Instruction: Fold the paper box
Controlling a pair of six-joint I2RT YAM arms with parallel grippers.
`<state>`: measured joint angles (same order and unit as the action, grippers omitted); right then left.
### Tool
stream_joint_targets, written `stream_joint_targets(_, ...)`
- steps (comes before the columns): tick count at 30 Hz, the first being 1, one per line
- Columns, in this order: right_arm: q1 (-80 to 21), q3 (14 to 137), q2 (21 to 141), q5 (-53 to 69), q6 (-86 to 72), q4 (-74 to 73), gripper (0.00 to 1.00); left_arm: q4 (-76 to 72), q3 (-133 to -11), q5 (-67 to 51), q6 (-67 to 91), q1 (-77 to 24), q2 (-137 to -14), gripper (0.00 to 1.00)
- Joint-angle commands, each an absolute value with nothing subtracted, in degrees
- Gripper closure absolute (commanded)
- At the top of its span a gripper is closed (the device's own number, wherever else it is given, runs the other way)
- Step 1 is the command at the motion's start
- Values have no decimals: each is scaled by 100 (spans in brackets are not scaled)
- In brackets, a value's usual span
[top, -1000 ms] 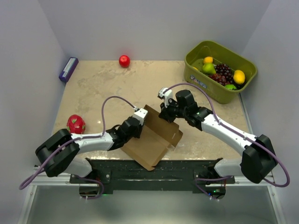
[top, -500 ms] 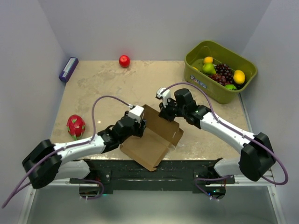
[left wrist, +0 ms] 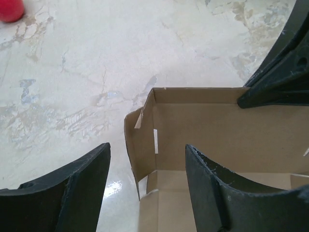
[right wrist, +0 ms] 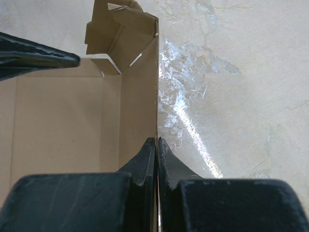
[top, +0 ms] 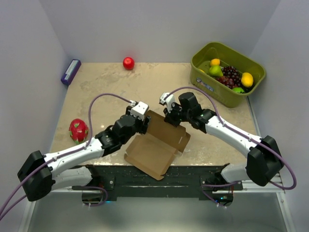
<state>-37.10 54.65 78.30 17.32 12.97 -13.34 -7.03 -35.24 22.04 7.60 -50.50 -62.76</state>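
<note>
The paper box (top: 153, 150) is a brown cardboard sheet lying near the table's front edge, with its far wall and a left side flap standing up. My right gripper (top: 169, 119) is shut on the top edge of that far wall; in the right wrist view the thin wall (right wrist: 140, 96) runs straight into the pinched jaws (right wrist: 157, 140). My left gripper (top: 143, 123) stands open at the box's far left corner. In the left wrist view the corner flap (left wrist: 141, 140) sits between the spread fingers (left wrist: 146, 147) without touching either.
An olive-green bin (top: 204, 85) with fruit stands at the back right. A red apple (top: 128, 63) lies at the back, a dragon fruit (top: 78, 129) at the left, and a small purple box (top: 71, 71) against the left wall.
My left gripper has opened and let go of the box's left side, and the arm has lifted. The right gripper keeps its pinch on the wall.
</note>
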Motion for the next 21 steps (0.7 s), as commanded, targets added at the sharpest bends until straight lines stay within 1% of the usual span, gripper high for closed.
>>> stream_joint_targets(1, -3762, 5634, 7778, 1608, 1433, -1353, 98, -949, -3981, 2435, 273, -4948, -6591, 35)
stream_joint_targets(6, -3788, 5625, 7770, 1591, 1441, -1345, 98, -1072, -4184, 2531, 115, -4782, -6926, 38)
stream_joint_targets(10, -3797, 5634, 7805, 1600, 1441, -1354, 99, -1195, -4227, 2409, 97, -4667, -7145, 44)
stream_joint_targets(20, -3797, 5643, 7831, 1582, 1433, -1345, 99, -1432, -4280, 1934, 53, -4623, -7365, 53)
stream_joint_targets(21, -3797, 5643, 7831, 1582, 1433, -1353, 99, -1450, -4280, 1907, 53, -4623, -7383, 57)
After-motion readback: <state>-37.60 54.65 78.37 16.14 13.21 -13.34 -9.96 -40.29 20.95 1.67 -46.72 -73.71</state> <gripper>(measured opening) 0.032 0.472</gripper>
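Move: The side flap at the left end of the raised panel stands some 6 cm ahead of the open left hand, about 2 cm to its right and 3 cm lower. The top edge of the panel, where the right hand pinches it, is roughly 2 cm ahead, 9 cm right and 2 cm below the left hand; the base panel's middle lies about 8 cm back, 4 cm right and 10 cm down. From the right hand the flap is some 4 cm ahead and 8 cm left, 2 cm lower. The left hand reaches about 4 cm forward to the flap at the raised panel's left end, then eases down by some 1.5 cm, rolling slightly so its left side rises, while its fingers narrow from about two thirds to half open, one to each side of the flap, without shutting on it. The right hand stays put and keeps its pinch on the panel's top edge, holding the panel up for the left hand. ##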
